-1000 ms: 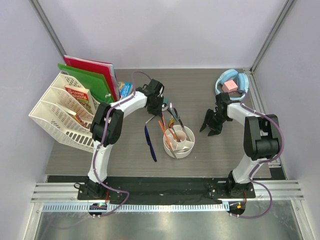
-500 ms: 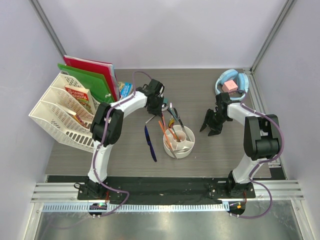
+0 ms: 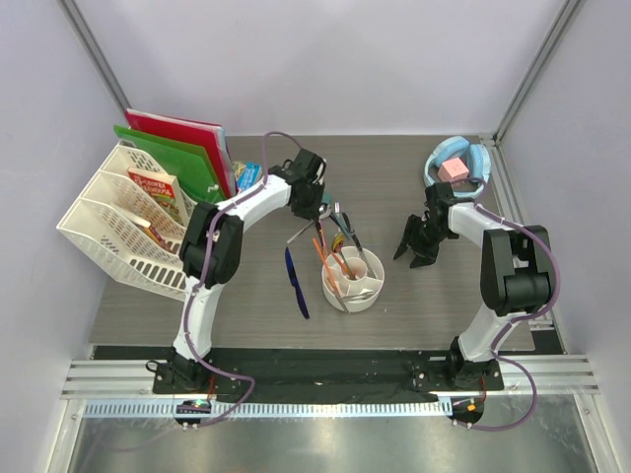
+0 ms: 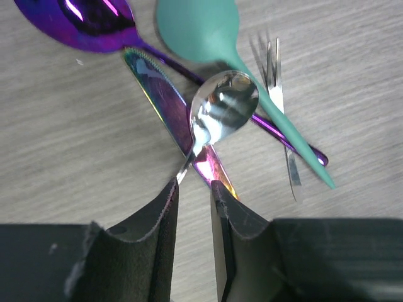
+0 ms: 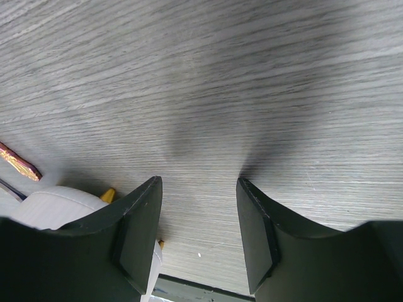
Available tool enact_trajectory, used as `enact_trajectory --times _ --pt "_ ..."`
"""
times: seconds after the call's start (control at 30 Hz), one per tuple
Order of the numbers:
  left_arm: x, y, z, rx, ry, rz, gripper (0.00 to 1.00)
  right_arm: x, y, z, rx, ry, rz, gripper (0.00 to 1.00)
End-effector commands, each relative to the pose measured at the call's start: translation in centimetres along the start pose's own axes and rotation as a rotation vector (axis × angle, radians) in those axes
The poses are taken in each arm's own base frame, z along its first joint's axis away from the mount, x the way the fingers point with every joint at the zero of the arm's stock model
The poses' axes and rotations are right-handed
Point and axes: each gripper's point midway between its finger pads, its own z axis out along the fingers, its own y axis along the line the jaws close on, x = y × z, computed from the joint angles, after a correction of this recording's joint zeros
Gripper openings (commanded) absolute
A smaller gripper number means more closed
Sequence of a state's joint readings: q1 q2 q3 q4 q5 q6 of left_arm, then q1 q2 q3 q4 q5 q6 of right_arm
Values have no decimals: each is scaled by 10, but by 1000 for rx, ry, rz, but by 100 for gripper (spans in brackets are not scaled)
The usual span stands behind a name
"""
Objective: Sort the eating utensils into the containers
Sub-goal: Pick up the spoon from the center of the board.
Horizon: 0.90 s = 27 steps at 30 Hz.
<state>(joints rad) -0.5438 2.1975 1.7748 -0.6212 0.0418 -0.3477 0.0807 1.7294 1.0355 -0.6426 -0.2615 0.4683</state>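
Observation:
My left gripper (image 4: 194,184) (image 3: 315,205) hovers low over a cluster of eating utensils behind the cup. Its jaws stand a narrow gap apart with bare table showing between them. A silver spoon (image 4: 223,107) lies across an iridescent knife (image 4: 160,94), and its handle runs down to my left fingertip (image 4: 171,192). A purple spoon (image 4: 82,22), a teal spoon (image 4: 201,28) and a silver fork (image 4: 277,94) lie just beyond. The white divided cup (image 3: 355,279) holds orange chopsticks (image 3: 323,256) and other pieces. A dark blue knife (image 3: 296,281) lies to its left. My right gripper (image 5: 198,182) (image 3: 414,251) is open over bare table, right of the cup (image 5: 50,204).
A white lattice rack (image 3: 118,217) with books stands at the left, with red and green folders (image 3: 182,148) behind it. A pair of light blue headphones with a pink cube inside the band sits at the back right, just behind my right arm.
My left gripper has drawn back slightly toward the far side, and its jaws have narrowed a little. The right arm has not moved.

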Motion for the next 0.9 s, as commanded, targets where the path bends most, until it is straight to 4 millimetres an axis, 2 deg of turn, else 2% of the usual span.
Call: enact_trajectory --times 0.0,0.07,0.3,0.43,0.6,0.7,0.73,0.8,0.87 --pt "-10 7 3 -41 -10 42 28 -6 7 -8 -32 -35 -14 56" --pt "-11 14 6 -71 -11 50 28 -5 6 -9 -30 -31 -11 56" --pt "8 23 28 -76 62 25 28 -4 5 -11 -27 -27 -19 56" --pt "21 19 33 -48 109 23 26 -6 3 -12 -23 -29 -17 56" --pt "32 24 36 -64 139 17 22 -5 3 -10 -24 -24 -13 56" --pt "40 23 37 -50 169 21 16 -5 3 -9 -24 -22 -12 56" --pt "41 22 37 -45 171 22 8 -5 3 -10 -24 -24 -13 56" --pt "44 21 34 -35 184 18 0 -5 2 -9 -24 -24 -11 56" --pt "48 19 30 -24 188 10 0 -5 3 -9 -23 -25 -10 56"
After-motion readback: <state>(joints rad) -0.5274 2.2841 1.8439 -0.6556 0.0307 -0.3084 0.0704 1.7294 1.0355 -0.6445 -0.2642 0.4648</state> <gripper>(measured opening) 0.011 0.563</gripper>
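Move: The spoon lies diagonally under the left fingers, its middle about 1 cm back, 2 cm left and 3 cm below, its neck roughly 1 cm ahead. At much the same depth, the teal spoon's head is some 7 cm ahead and 2 cm right, and the small fork 3 cm ahead and 6 cm right. From the right hand the spoon is about 8 cm ahead, 27 cm left and 3 cm down. Left hand sinks about 2 cm, easing forward 1 cm, then stays put and pinches the spoon's neck. ##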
